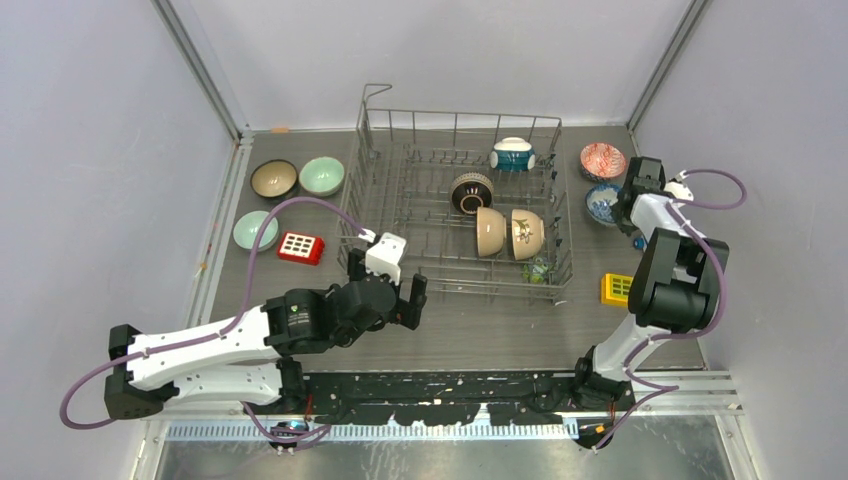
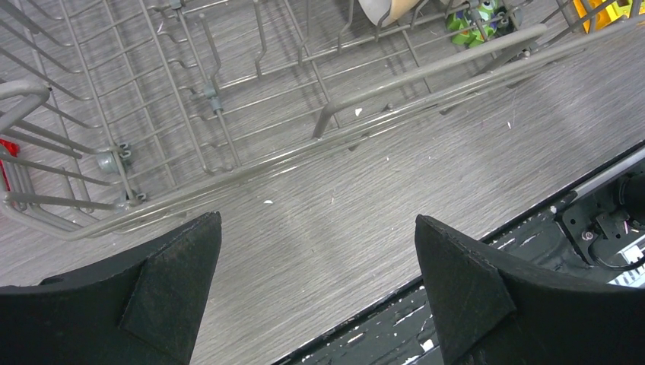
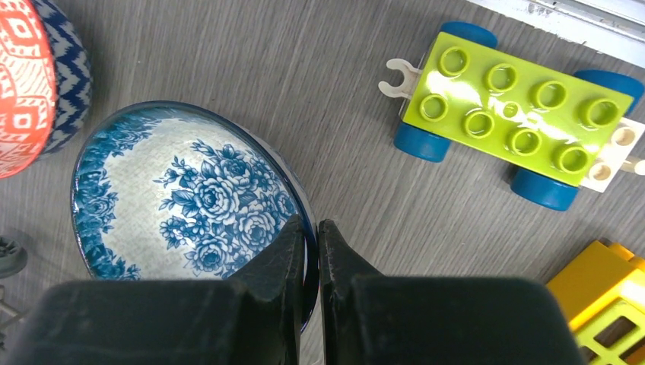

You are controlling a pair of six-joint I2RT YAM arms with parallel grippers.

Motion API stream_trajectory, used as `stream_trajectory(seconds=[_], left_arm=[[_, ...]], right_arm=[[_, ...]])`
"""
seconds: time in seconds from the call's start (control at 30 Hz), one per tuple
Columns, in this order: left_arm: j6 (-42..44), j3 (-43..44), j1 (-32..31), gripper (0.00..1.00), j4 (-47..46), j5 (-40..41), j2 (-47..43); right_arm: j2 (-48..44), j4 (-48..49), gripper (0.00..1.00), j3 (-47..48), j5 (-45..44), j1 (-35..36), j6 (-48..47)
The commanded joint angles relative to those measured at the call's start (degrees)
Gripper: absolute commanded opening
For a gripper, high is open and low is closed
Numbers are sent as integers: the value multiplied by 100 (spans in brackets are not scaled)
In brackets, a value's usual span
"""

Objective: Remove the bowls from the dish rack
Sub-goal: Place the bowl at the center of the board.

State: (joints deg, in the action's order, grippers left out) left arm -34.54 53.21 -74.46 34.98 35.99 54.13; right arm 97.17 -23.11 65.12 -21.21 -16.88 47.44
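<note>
The grey wire dish rack (image 1: 400, 215) stands mid-table and holds a teal-and-white bowl (image 1: 512, 154), a dark brown bowl (image 1: 471, 193) and two cream bowls (image 1: 490, 231) on edge. A brown bowl (image 1: 273, 179) and two pale green bowls (image 1: 322, 176) sit left of it. A red patterned bowl (image 1: 602, 161) sits right of it. My right gripper (image 3: 310, 228) is shut on the rim of a blue-and-white floral bowl (image 3: 175, 190), one finger inside and one outside; the bowl is upright, at table level beside the red bowl (image 3: 23, 84). My left gripper (image 2: 318, 228) is open and empty over bare table, just in front of the rack's near rail (image 2: 426, 72).
A red toy block (image 1: 300, 247) lies left of the rack. A green toy figure (image 1: 537, 268) sits in the rack's near right corner. A lime wheeled block (image 3: 517, 99) and a yellow block (image 3: 601, 296) lie close to the right gripper. Walls enclose the table's sides.
</note>
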Motion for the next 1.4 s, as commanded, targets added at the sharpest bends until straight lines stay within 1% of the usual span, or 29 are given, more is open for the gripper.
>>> stream_trajectory(seconds=[0.0, 0.57, 0.67, 0.9, 1.13, 1.2, 1.33, 1.37], left_arm=[[-115, 98, 16, 100, -73, 207, -60], [-177, 66, 17, 100, 59, 383, -83], [-188, 68, 18, 100, 95, 398, -100], [-197, 55, 14, 100, 97, 405, -131], [-192, 66, 15, 100, 80, 329, -111], [-209, 60, 14, 100, 90, 302, -128], [-237, 27, 17, 100, 73, 269, -208], [-230, 27, 11, 100, 58, 262, -217]], right_arm=[[107, 579, 1, 50, -59, -40, 189], [637, 679, 1, 173, -169, -87, -27], [693, 678, 2, 202, -171, -108, -70], [692, 649, 21, 274, -149, -113, -154], [482, 487, 48, 326, -118, -115, -197], [396, 448, 53, 325, -124, -122, -216], [164, 371, 68, 330, -113, -132, -235], [107, 342, 70, 349, -78, -135, -241]])
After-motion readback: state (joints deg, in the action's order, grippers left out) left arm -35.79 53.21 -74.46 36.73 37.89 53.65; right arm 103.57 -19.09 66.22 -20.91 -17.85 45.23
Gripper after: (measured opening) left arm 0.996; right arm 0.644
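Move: The right hand holds the blue-flowered bowl by its right-hand near rim; the bare table spot it is taken to has its middle about 5 cm ahead, 3 cm left and 7 cm below. The red-patterned bowl stands some 14 cm ahead and 4 cm left, the green toy car about 6 cm back and 8 cm right, the yellow block roughly 16 cm back and 1 cm right. From the left hand that spot is about 19 cm ahead, 47 cm right, 22 cm down. Still pinching the blue-flowered bowl's rim, the right hand lowers it about 3 cm towards the table between the rack and the green toy car, then, with hardly any further drop, slides it some 1.5 cm forward towards the red-patterned bowl with a slight drift right. The wrist keeps its tilt, and once the hand has all but stopped its fingers open to roughly two-thirds and let go of the rim, one finger left over the inside of the bowl and the other outside, while the hand eases back slightly. ##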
